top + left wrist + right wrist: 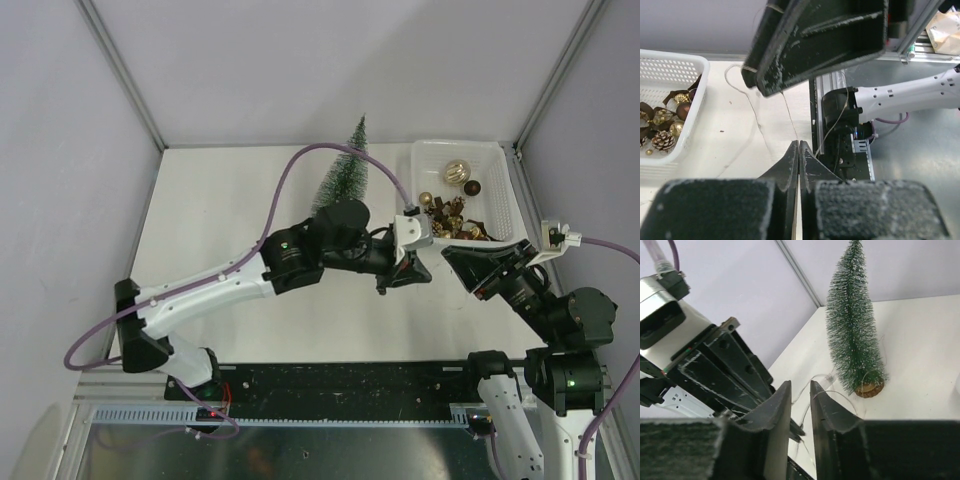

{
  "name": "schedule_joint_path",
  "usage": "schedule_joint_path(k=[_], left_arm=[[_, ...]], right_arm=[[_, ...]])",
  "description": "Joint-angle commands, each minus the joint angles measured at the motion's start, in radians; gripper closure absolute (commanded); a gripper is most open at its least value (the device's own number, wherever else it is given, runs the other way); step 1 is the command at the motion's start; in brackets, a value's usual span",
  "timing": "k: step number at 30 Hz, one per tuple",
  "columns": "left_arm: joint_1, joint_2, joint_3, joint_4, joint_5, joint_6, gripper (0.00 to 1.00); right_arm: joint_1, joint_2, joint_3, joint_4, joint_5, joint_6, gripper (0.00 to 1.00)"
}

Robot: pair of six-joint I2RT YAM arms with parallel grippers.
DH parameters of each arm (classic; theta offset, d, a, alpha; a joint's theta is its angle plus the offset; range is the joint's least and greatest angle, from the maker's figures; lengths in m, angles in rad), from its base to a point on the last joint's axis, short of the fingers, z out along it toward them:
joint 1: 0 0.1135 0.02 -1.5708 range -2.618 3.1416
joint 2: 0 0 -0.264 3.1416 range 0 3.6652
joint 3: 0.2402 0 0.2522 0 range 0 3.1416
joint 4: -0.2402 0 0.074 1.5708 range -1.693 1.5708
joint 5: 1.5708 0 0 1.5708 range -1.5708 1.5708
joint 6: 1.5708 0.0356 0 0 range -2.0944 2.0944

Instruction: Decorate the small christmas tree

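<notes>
The small christmas tree (347, 168) stands upright on its wooden disc at the back of the table, and shows in the upper right of the right wrist view (852, 325). A thin, pale light wire (835, 392) trails from its foot toward both grippers. My left gripper (393, 277) hovers in front of the tree, shut on that wire (790, 117), which reaches its closed tips (799, 145). My right gripper (458, 256) faces it from the right. Its jaws (800, 386) stand a little apart with the wire running loose through the gap. One of its fingers (815, 45) looms over the left wrist view.
A white mesh basket (505, 185) of gold and brown ornaments (455, 215) and pinecones (662, 140) sits at the back right, close behind my right gripper. The enclosure's grey walls close in the back and both sides. The arm bases and a black rail (340, 385) line the near edge.
</notes>
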State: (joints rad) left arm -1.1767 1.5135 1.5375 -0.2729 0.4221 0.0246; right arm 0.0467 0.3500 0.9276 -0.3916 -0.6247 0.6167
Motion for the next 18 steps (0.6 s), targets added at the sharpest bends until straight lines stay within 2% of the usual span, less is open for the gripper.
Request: schedule_joint_path(k=[1,4,7,12,18], left_arm=[[0.020,-0.115,-0.037,-0.073,0.014,0.047,1.00],[0.046,-0.160,-0.071,-0.108,0.045,0.062,1.00],[0.057,-0.193,-0.091,-0.156,0.089,0.099,1.00],[0.060,-0.234,-0.100,-0.257,0.139,0.197,1.00],[0.060,-0.278,-0.088,-0.339,0.133,0.286,1.00]], right_arm=[[0.004,-0.013,-0.001,0.016,0.002,0.002,0.66],[0.004,-0.014,-0.002,0.015,-0.010,0.007,0.56],[0.004,-0.014,-0.002,0.014,-0.024,0.008,0.51],[0.004,-0.011,0.009,-0.008,-0.047,0.001,0.48],[0.005,-0.016,0.013,-0.072,-0.061,-0.020,0.47]])
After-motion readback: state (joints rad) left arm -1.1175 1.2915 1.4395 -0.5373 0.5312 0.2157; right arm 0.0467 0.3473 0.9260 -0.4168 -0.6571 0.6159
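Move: The tree the left hand's thin wire is meant for stands about 22 cm ahead and some 15 cm to the left of that hand, its middle roughly 12 cm lower. The right gripper's tips are close by, some 3 cm ahead, 2 cm right and 5 cm above. The ornament basket lies about 35 cm ahead, 15 cm right and 30 cm below. From the right hand the tree is about 19 cm ahead, 17 cm left and 17 cm lower. Still pinching the thin wire, the left hand draws it away from the right gripper, going about 8 cm left at nearly one height across the near side of the tree, edging back 2 cm and turning some 10 degrees. The right hand stays almost in place while its fingers, barely parted at first, spread to about half open and let the wire go. ##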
